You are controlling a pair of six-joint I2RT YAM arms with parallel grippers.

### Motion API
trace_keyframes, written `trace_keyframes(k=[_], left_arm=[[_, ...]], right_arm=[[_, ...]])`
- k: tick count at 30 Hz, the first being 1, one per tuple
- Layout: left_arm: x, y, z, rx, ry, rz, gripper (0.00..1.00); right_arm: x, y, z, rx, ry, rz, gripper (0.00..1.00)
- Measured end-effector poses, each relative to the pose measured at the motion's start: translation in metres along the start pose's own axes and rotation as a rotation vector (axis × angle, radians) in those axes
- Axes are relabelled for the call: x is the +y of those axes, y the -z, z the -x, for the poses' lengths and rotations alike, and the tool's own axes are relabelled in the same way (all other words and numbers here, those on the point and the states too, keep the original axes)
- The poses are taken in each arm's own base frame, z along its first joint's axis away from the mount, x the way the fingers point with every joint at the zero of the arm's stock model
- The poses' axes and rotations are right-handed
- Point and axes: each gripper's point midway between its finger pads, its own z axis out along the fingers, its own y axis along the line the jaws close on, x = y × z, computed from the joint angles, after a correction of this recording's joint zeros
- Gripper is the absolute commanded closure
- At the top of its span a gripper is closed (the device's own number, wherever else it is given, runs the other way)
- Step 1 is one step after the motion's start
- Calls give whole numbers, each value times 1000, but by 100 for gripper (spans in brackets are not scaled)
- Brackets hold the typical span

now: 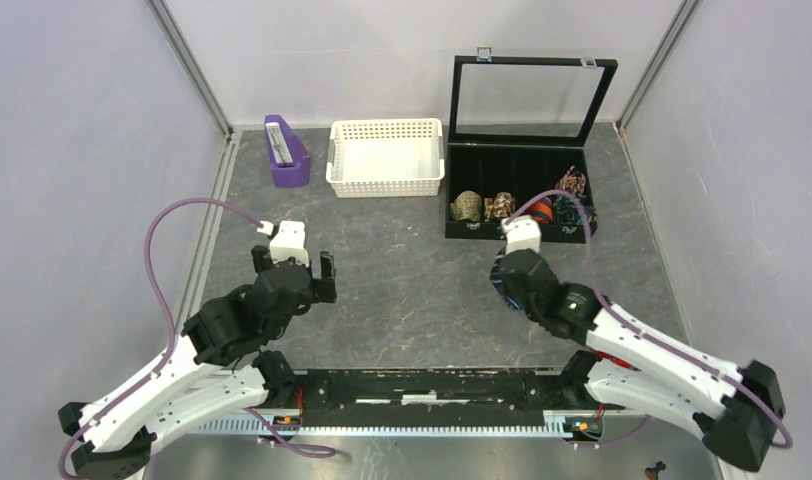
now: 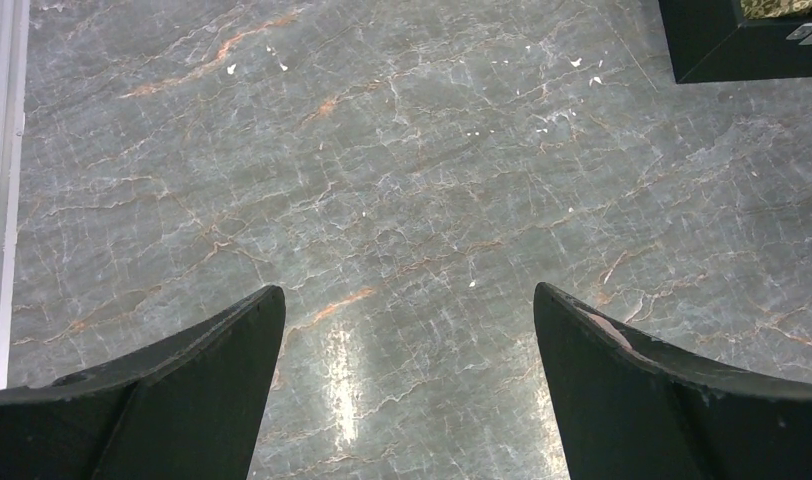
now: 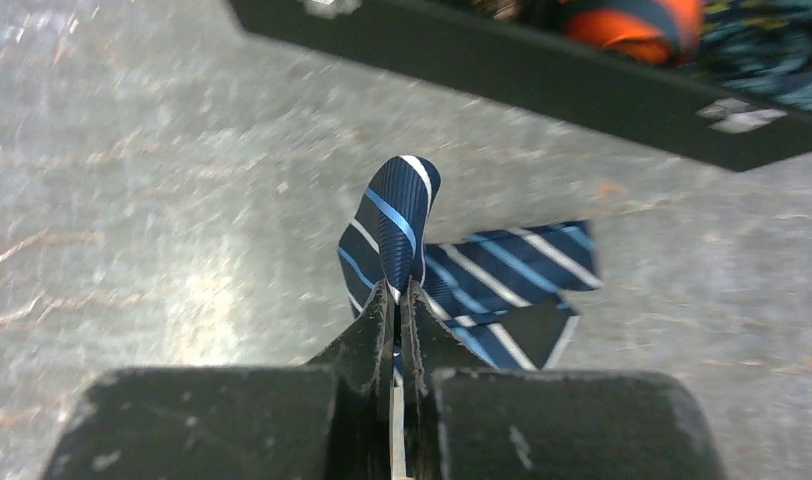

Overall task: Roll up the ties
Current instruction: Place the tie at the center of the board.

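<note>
The tie (image 3: 502, 268) is dark navy with thin light-blue and white stripes. My right gripper (image 3: 400, 290) is shut on a fold of it, so a small loop stands up above the fingertips and the rest trails to the right over the table. From above, only a sliver of the tie (image 1: 496, 279) shows under the right wrist, just in front of the black case. My left gripper (image 2: 407, 292) is wide open over bare table with nothing between its fingers. In the top view the left gripper (image 1: 294, 266) hangs left of centre, far from the tie.
A black case (image 1: 460, 232) with its glass lid up stands at the back right, holding olive (image 1: 467, 206), brown (image 1: 499, 207) and orange (image 1: 540, 210) rolls. A white basket (image 1: 386, 185) and a purple metronome (image 1: 285, 152) stand at the back. Grey walls enclose both sides.
</note>
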Motion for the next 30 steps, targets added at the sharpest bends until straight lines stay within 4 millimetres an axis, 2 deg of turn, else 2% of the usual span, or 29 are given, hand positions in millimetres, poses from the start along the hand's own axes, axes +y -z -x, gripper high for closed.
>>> trace_keyframes(k=[9,10,11,15,16,19,22,24,27,30], left_arm=[[-1,0,1,-4,5,-5,0],[-1,0,1,-4,5,-5,0],[-1,0,1,-4,5,-5,0],[0,1,1,-7,7,-6,0],[0,1,2,-8,8,-6,0],[0,2,2,-11,10,-6,0],[1,1,2,-11,10,-4,0],[1,1,2,-11,10,-4,0],[0,1,2,-10,9,-3,0],[-1,0,1,-2,3,-3,0]], right_arm=[[92,-19,-64,108,56,95,99],[102,-22,-72,124,66,101,94],[109,-25,-80,138,75,108,84],[144,-33,-95,177,81,187,39],[152,-33,-94,179,73,207,33],[176,-32,-80,154,58,296,26],[196,-25,-63,111,62,400,23],[201,-19,-53,85,69,450,22],[200,-9,-31,31,52,504,22],[175,-5,-6,-47,-11,493,23]])
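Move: The right hand still pinches the striped tie by one end, its slack hanging below. The bare spot on the board for that end is about 13 cm to the left, 4 cm back and 12 cm below. The black box's middle is some 18 cm ahead and 1 cm to the right, the tan roll in it 14 cm ahead and 10 cm left, both roughly 10 cm lower. From the left hand the spot is roughly 25 cm to the right, level fore and aft, 19 cm below. The right hand sweeps left and down with the tie, along the near side of the black box and slightly back, going some 13 cm left and 11 cm down to the bare board, where the fingers open to about three-quarters and let go of the tie's end. Empty, they carry on about 6 cm farther left while climbing clear and turning some 25 degrees counter-clockwise, then come back a couple of centimetres to the right, still rising, about 9 cm above their lowest point. ##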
